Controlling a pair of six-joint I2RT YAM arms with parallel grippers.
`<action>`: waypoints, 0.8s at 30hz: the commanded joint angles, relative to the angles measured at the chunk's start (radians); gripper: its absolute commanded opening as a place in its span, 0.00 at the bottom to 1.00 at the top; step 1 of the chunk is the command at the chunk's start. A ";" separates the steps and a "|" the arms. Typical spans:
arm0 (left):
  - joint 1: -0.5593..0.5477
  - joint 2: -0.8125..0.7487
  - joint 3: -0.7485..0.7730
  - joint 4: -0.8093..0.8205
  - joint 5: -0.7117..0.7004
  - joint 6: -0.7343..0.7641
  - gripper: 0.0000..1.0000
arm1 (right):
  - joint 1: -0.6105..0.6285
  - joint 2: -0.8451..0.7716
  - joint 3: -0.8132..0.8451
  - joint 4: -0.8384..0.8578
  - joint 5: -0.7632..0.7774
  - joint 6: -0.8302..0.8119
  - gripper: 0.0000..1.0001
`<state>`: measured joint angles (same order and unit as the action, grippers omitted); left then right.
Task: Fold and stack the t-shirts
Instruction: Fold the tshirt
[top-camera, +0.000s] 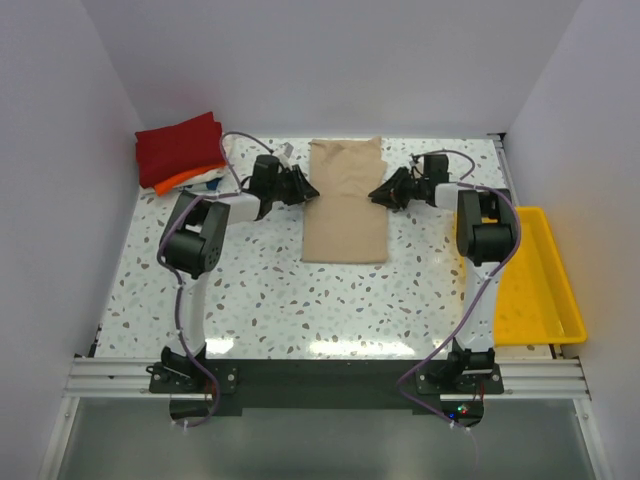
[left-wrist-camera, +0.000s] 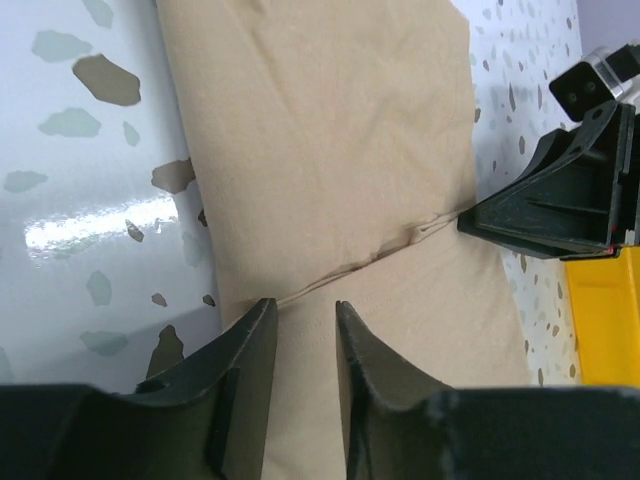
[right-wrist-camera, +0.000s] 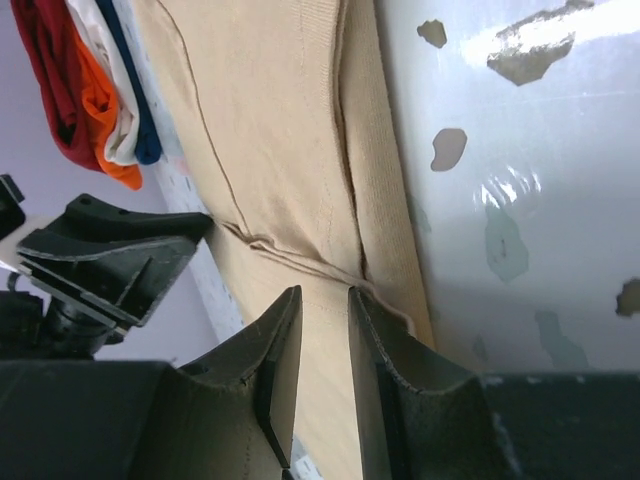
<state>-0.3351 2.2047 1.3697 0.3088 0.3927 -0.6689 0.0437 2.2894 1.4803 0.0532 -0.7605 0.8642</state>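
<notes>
The tan t-shirt (top-camera: 345, 205) lies flat mid-table as a long narrow rectangle, with a folded layer edge (left-wrist-camera: 370, 262) running across it. My left gripper (top-camera: 308, 188) sits low at the shirt's left edge. Its jaws (left-wrist-camera: 305, 305) stand apart over the cloth and hold nothing. My right gripper (top-camera: 378, 193) faces it from the shirt's right edge. Its jaws (right-wrist-camera: 325, 292) are also apart, right at the fold line of the tan cloth (right-wrist-camera: 290, 130). At the back left is a pile of folded t-shirts, dark red (top-camera: 178, 145) on top, then orange (top-camera: 185, 178) and white (top-camera: 205, 180).
A yellow plastic tray (top-camera: 535, 290) stands at the table's right edge, beside the right arm. White walls close in the back and both sides. The folded pile (right-wrist-camera: 90, 90) lies just behind the left gripper.
</notes>
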 joint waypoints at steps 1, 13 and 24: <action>0.024 -0.097 0.014 -0.013 0.003 0.015 0.36 | -0.008 -0.117 0.003 -0.090 0.082 -0.082 0.30; -0.022 -0.240 -0.152 -0.042 -0.118 -0.075 0.35 | 0.008 -0.431 -0.318 -0.003 0.147 -0.019 0.32; -0.018 -0.094 -0.093 -0.132 -0.219 -0.060 0.33 | 0.059 -0.582 -0.643 0.050 0.136 -0.021 0.32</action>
<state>-0.3599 2.0800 1.2400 0.2169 0.2169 -0.7231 0.1009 1.7905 0.8829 0.0532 -0.6224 0.8452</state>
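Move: The right hand, just above the hem's right end, goes for the folded t-shirt's near right corner, about 21 cm back, 4 cm right and some 2 cm below. The collar end lies 12 cm ahead and 11 cm left; the yellow bin's middle is about 26 cm back and 46 cm right. For the left hand, the shirt's left edge by the hem corner is 3 cm back and 3 cm left, about 2 cm below, with the collar end 11 cm ahead and 10 cm right. Backwards in an arc goes the right hand, rising about 8 cm off the hem, then sinking towards the shirt's near right corner, some 14 cm back in all, fingers still part open. The left hand hops up about 5 cm and comes down a little back and left at the shirt's left edge, turning slightly counter-clockwise with its finger gap kept. ##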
